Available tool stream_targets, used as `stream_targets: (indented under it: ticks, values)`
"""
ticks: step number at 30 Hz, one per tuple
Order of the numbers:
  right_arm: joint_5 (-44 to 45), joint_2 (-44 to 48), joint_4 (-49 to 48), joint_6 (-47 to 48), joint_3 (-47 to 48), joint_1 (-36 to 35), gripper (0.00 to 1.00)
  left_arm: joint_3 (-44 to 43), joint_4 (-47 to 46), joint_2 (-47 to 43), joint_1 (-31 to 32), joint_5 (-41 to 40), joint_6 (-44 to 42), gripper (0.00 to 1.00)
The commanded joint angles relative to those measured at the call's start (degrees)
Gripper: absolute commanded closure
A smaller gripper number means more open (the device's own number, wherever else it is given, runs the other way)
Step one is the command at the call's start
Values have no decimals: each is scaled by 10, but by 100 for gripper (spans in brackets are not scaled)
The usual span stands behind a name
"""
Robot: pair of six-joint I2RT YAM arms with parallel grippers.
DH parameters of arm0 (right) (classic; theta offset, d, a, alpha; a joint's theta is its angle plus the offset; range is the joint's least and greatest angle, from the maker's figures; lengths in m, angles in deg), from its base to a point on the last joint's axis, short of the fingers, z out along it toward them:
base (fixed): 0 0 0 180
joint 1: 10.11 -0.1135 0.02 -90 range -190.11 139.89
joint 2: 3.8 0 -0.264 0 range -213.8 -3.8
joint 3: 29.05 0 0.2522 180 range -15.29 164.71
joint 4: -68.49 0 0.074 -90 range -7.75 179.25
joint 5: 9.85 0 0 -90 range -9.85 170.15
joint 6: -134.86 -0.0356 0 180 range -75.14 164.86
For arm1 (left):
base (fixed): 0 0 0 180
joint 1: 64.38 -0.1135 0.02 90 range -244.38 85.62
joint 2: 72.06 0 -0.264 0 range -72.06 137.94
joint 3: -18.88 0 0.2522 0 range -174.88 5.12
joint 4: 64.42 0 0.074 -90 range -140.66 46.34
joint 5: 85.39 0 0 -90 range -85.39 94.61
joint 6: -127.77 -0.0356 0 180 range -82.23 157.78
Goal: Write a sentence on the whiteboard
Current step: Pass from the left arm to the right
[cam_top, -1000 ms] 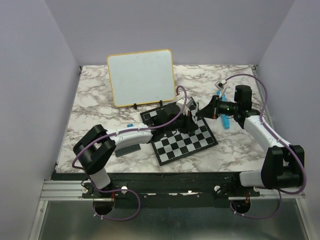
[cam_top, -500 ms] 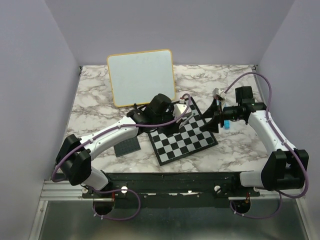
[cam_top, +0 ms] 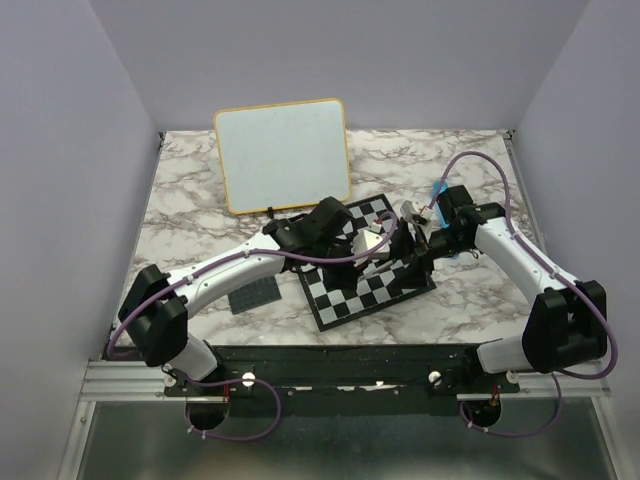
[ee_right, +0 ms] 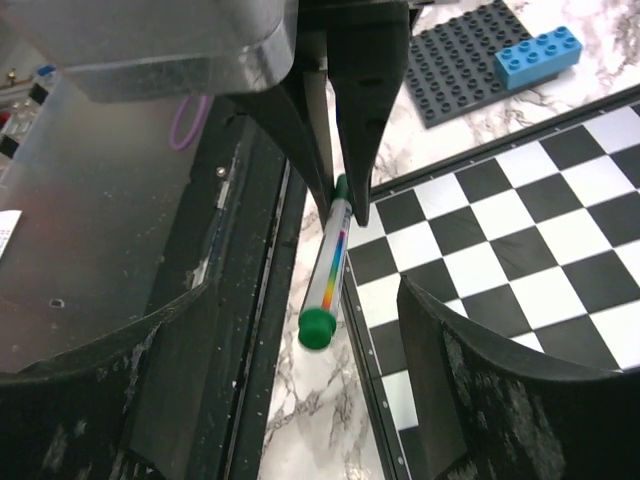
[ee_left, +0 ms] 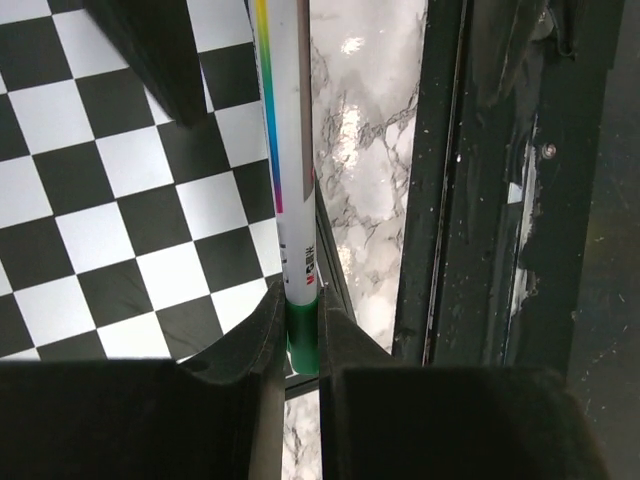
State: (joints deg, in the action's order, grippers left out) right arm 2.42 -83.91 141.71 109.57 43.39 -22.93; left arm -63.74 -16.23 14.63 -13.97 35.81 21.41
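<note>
The whiteboard (cam_top: 282, 155), yellow-framed, stands propped at the back left; its face is plain white and no sentence shows on it. My left gripper (ee_left: 303, 312) is shut on the green cap of a white marker (ee_left: 285, 130) with a rainbow stripe, held over the near edge of the chessboard (cam_top: 365, 270). My right gripper (ee_right: 312, 350) is open, facing the left one. The marker's green tail end (ee_right: 318, 327) hangs between its spread fingers (ee_right: 470, 380) without touching them. In the top view the two grippers meet over the chessboard, left gripper (cam_top: 372, 240) and right gripper (cam_top: 406, 246).
A dark grey studded baseplate (ee_right: 470, 60) with a blue brick (ee_right: 540, 55) on it lies left of the chessboard, seen also as the baseplate (cam_top: 252, 293) from above. The black rail (ee_left: 480, 200) runs along the table's near edge. Marble tabletop (cam_top: 190, 210) surrounds everything.
My left arm has drawn back a little to the left and toward the near edge with the marker. My right gripper has swung in over the chessboard and opened around the marker's tail end.
</note>
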Motion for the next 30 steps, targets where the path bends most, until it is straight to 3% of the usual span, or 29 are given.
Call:
stream_targets:
  ticks: [1,14,18,20,23,24,27,28,30]
  values:
    - [-44,-18,-18,-21,14,-26,21,-21,-8,13,11,31,-3,100]
    - [-21,-39,-63,-96,20,-62,45,-15,-35,17,11,11,21,100]
    - [-10,-40,-91,-135,19,-69,63,-15,-36,18,11,8,26,100]
    - [1,-40,-97,-143,18,-71,67,-15,-38,15,11,5,27,100]
    - [14,-40,-106,-157,20,-74,83,-10,-46,8,9,3,34,100]
    - [17,-39,-109,-165,22,-75,92,-9,-46,7,9,1,36,100]
    - [31,-36,-123,-186,28,-75,99,3,-64,-7,6,-12,55,99]
    - [40,-32,-130,-208,28,-75,99,14,-78,-20,4,-14,62,97]
    - [43,-29,-149,-230,29,-75,99,30,-100,-36,-7,-14,93,73]
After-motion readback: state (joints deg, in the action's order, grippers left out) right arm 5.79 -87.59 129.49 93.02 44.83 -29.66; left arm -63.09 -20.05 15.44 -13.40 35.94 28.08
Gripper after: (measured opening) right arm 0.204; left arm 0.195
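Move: The marker is held by one green end in the left fingers; its middle lies about 5 cm to the right of the left hand point, 1 cm ahead and 3 cm above. Seen from the right hand, the marker's middle is some 5 cm to the left, level fore and aft and 2 cm lower, its free end already between the open fingers. The chessboard's middle lies about 8 cm to the left, 3 cm ahead and 18 cm below; the blue tube about 13 cm ahead, 13 cm to the right and 17 cm below. The right hand, fingers pointing left, slides about 3 cm left along the marker towards the left gripper, easing back about 1.5 cm at first and then some 2 cm forward again, and its wide-open fingers close until they pinch the marker's barrel, with the free green end sticking out behind them. The left hand keeps its grip on the other end and gives only a small nudge of about 1 cm towards the right hand. ##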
